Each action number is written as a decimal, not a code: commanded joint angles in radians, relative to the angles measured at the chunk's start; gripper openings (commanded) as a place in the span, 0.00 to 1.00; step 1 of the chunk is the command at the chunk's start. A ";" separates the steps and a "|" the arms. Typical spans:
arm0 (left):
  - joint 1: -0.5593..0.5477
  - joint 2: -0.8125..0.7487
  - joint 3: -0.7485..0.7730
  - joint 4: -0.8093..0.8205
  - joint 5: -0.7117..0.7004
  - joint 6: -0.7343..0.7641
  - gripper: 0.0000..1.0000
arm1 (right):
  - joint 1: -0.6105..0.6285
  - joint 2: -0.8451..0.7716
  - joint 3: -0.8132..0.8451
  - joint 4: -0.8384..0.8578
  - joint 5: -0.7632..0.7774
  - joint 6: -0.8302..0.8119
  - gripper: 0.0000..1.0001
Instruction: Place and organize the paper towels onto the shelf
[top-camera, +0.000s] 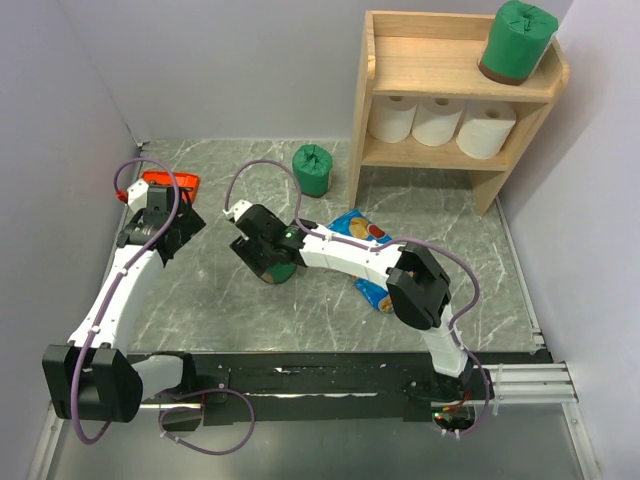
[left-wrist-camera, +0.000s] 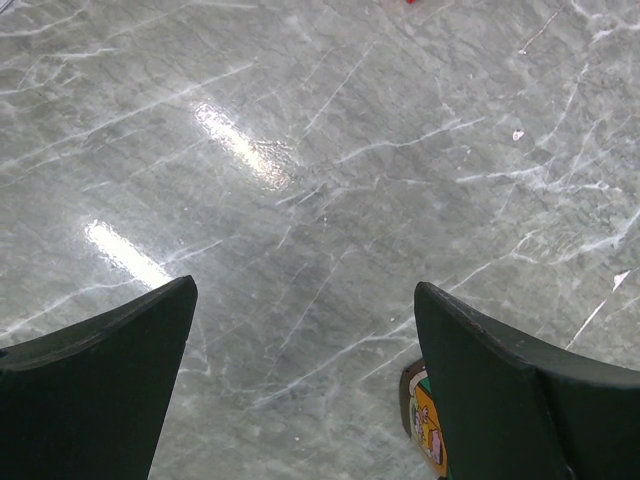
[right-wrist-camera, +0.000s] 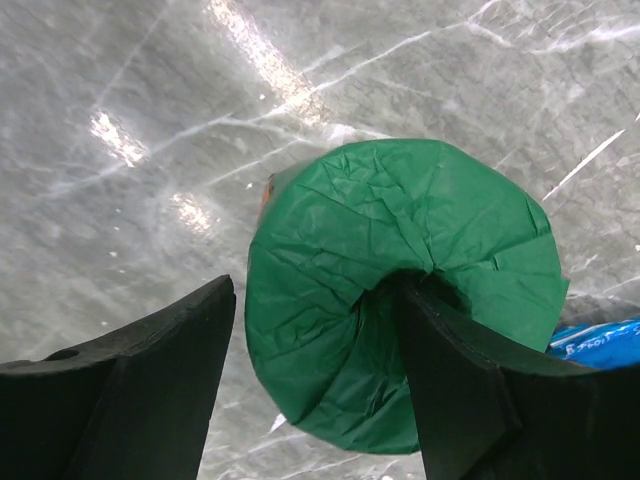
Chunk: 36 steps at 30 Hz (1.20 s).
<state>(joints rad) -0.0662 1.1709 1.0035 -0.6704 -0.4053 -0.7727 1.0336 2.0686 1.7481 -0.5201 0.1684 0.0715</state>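
Note:
The wooden shelf (top-camera: 430, 55) stands at the back right. Three white paper towels (top-camera: 438, 121) sit in a row on its lower tier, and one green-wrapped roll (top-camera: 517, 40) stands on the top tier. Another green roll (top-camera: 312, 168) stands on the table left of the shelf. A third green roll (top-camera: 281, 271) (right-wrist-camera: 400, 240) sits under my right gripper (top-camera: 262, 250) (right-wrist-camera: 318, 290). One finger reaches into its hollow top, and the other stands outside with a small gap to the wrapping. My left gripper (top-camera: 160, 235) (left-wrist-camera: 305, 288) hangs open over bare table.
A blue chip bag (top-camera: 362, 232) lies under the right arm's forearm, between the held-over roll and the shelf. A red flat tool (top-camera: 172, 183) lies at the far left, just beyond the left gripper. Walls close in the table on the left, back and right.

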 joint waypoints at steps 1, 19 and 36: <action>0.008 -0.025 0.004 0.006 -0.033 -0.014 0.96 | 0.017 0.002 -0.005 0.019 0.055 -0.047 0.71; 0.011 -0.037 0.004 0.009 -0.029 -0.016 0.96 | 0.063 -0.163 -0.133 0.121 0.138 -0.315 0.47; 0.011 -0.062 -0.002 0.029 0.010 -0.008 0.96 | 0.062 -0.717 -0.162 0.023 0.352 -0.679 0.45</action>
<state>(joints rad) -0.0601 1.1320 1.0027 -0.6685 -0.4141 -0.7757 1.1038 1.4738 1.5379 -0.5022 0.4191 -0.4713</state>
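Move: The green-wrapped roll stands right under the right hand: its middle is about 4 cm to the hand's right, 1 cm ahead and some 3 cm below, with one fingertip at its core hole and the other outside its wall. A second green roll stands about 22 cm ahead and 13 cm to the right, the chips bag about 27 cm to the right and 1 cm ahead. From the left hand, the roll to be taken lies roughly 20 cm right and 2 cm back. The right hand settles about 1 cm lower over the green roll and eases back slightly as its fingers close on the roll's wall, one in the core hole and one outside. With that pinch kept, it lifts fast, some 20 cm up and 10 cm to the right, going towards the shelf side while the wrist tips the fingers up by about 35 degrees towards pointing forward and swings a little counter-clockwise. ##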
